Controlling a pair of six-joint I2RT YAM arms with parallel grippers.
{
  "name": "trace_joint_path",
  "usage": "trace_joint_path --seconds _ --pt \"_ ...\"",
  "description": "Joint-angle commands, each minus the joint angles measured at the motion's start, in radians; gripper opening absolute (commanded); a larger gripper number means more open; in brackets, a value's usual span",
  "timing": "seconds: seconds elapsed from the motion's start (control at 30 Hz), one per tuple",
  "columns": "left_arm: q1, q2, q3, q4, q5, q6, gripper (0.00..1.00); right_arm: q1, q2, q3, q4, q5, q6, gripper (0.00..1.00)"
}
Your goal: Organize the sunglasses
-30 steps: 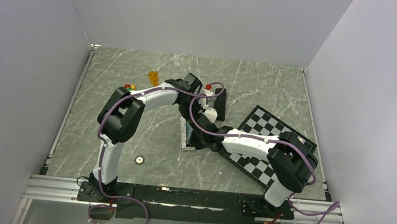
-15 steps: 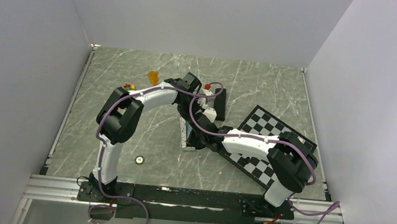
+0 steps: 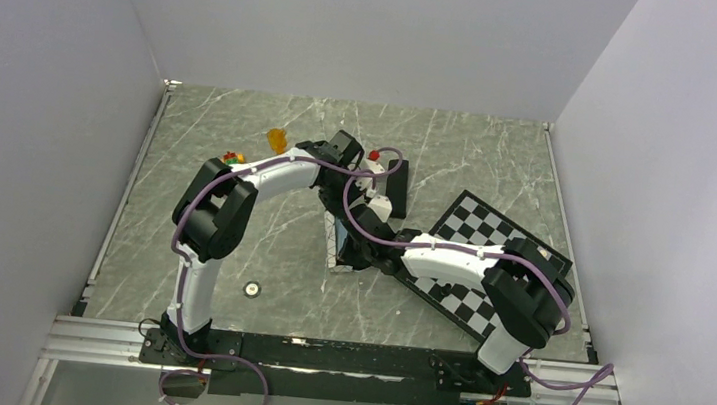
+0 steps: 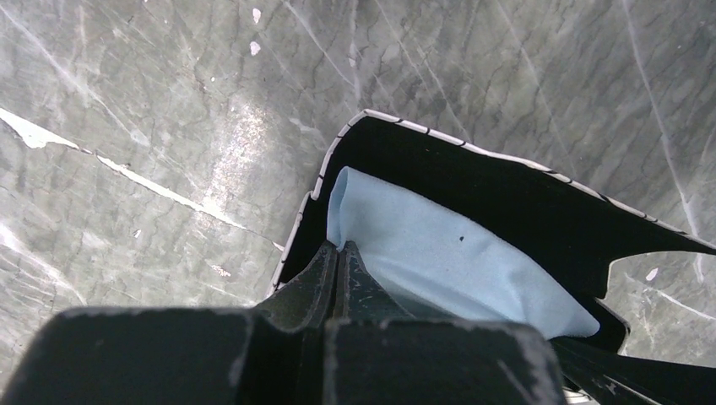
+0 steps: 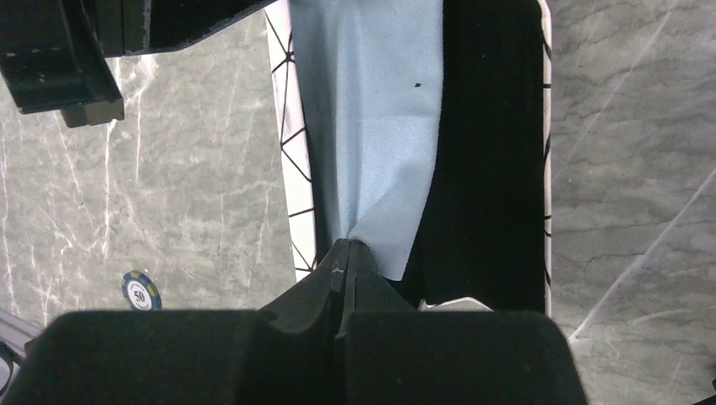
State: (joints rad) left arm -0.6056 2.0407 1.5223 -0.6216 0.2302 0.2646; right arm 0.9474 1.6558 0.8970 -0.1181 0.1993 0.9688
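Observation:
A small orange object lies on the marble at the back left, apart from both arms. An open white case with a black line pattern lies mid-table with a black lining. A light blue cloth is spread along its inside. My left gripper is shut, pinching the cloth at one end of the case. At the opposite end, the right gripper is shut on the cloth, which puckers at its tips.
A black oblong case stands just right of the left gripper. A checkerboard lies under the right arm. A poker chip sits on the marble in front of the white case. White walls enclose the table.
The left arm's elbow has drifted slightly left. Both grippers stay pinched at the case.

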Motion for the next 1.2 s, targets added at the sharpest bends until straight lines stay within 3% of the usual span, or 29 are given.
trace_joint_path --seconds 0.0,0.4,0.7,1.0,1.17 --pt "0.009 -0.047 0.005 0.011 -0.064 -0.002 0.00 0.001 -0.020 -0.006 0.002 -0.021 0.010 0.00" --pt "0.009 -0.047 0.003 0.019 -0.067 -0.016 0.09 0.001 -0.010 -0.007 -0.006 -0.034 0.013 0.01" --pt "0.009 -0.076 0.002 0.031 -0.034 -0.046 0.25 0.001 -0.022 -0.002 -0.021 -0.019 0.008 0.18" --pt "0.009 -0.138 0.005 0.021 -0.007 -0.081 0.33 0.001 -0.085 -0.001 -0.063 0.035 -0.017 0.28" --pt "0.009 -0.239 -0.031 0.058 0.008 -0.148 0.55 0.001 -0.149 0.008 -0.067 0.097 -0.085 0.36"
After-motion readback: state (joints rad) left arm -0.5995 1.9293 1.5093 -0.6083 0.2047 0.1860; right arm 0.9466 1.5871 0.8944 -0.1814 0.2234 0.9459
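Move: The cloth, lying in the open patterned case, is pinched at its far end by the left hand and its near end by the right: its middle is about 6 cm back from the left hand and 1 cm to its right, and some 6 cm straight ahead of the right hand, just below both. From the right hand, the case's middle is about 5 cm ahead and 2 cm right, the long black case some 15 cm ahead and 10 cm right, and the poker chip 7 cm back and 17 cm left. The cloth is let go at both ends. The left hand, still pinching, first nudges its end just under 1 cm left, then opens to about half and rises roughly 5 cm away from it. The right hand holds the near end still a little longer, opens to about a third, draws slightly back, then lifts some 2 cm, easing about 1 cm to the right. ##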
